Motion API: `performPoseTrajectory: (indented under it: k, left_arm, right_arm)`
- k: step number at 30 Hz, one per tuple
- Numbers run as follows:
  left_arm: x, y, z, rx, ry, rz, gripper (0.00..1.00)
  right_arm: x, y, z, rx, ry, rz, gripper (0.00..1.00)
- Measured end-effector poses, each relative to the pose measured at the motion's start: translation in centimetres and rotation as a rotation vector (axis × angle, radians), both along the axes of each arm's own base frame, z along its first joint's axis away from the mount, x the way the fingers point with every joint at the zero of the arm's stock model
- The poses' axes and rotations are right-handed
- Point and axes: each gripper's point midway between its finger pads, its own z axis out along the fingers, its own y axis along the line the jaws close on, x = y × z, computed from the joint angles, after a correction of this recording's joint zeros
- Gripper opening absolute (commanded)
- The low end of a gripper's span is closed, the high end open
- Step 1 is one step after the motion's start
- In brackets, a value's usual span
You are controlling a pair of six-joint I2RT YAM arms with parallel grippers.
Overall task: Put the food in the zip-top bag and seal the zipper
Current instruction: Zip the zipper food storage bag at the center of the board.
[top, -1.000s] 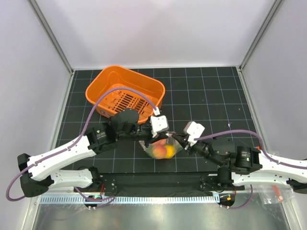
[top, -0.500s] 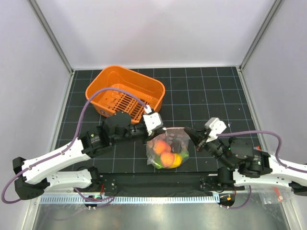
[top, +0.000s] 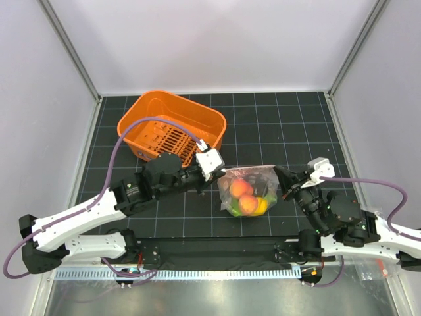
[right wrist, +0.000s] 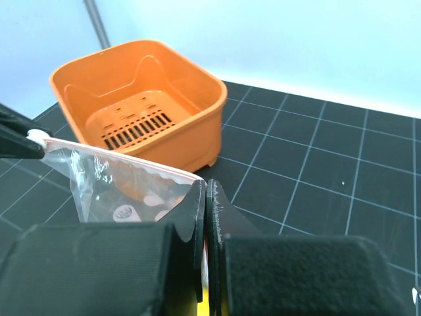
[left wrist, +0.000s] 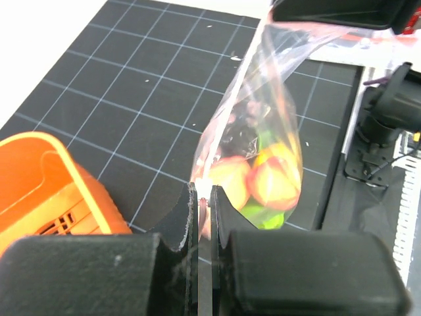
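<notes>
The clear zip-top bag (top: 248, 189) hangs stretched between both grippers just above the mat. Inside is the food (top: 245, 197): two peach-orange balls, a yellow-orange fruit and green pieces, also seen in the left wrist view through the plastic (left wrist: 271, 179). My left gripper (top: 222, 174) is shut on the left end of the bag's mouth (left wrist: 203, 197). My right gripper (top: 278, 176) is shut on the right end (right wrist: 206, 189). The pink zipper (right wrist: 125, 160) runs taut between them; whether it is pressed closed along its length does not show.
An orange plastic basket (top: 197, 109) stands behind the left arm at the back left, its wall (right wrist: 191, 141) close beyond the bag. The black grid mat (top: 296, 131) lies bare to the right, with white enclosure walls around it.
The right gripper slid rightwards along the bag's mouth, away from the left gripper, and shut on its right end. The bag shifted right and is now pulled taut.
</notes>
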Motion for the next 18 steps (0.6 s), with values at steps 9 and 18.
performPoseTrajectory:
  k: [9, 18]
  left_arm:
    - [1.2, 0.7, 0.3, -0.016, 0.004, 0.101, 0.0]
    - [2.9, 2.5, -0.5, 0.005, -0.001, 0.228, 0.0]
  right_arm:
    - [0.2, -1.4, 0.2, 0.061, 0.009, -0.053, 0.01]
    - [-0.1, 0.3, 0.1, 0.008, -0.007, 0.018, 0.73]
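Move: Each hand is pinching one end of the storage bag's zipper, and the ends are about 15 cm apart sideways and level with each other. The bag's food-filled body hangs some 9 cm below them and 3 cm back, about 8 cm to the right of the left hand and 8 cm to the left of the right hand. The orange crate stands about 20 cm ahead of the left hand, 10 cm to its left and 12 cm lower. Forward and to the left, about 4 cm in all, the left hand draws its end of the zipper, still pinched, turning some 15 degrees counter-clockwise. The right hand, shut on the other end, first pulls about 1.5 cm to the right, then eases back the same way to the left and opens its fingers well apart, letting go of the zipper. ##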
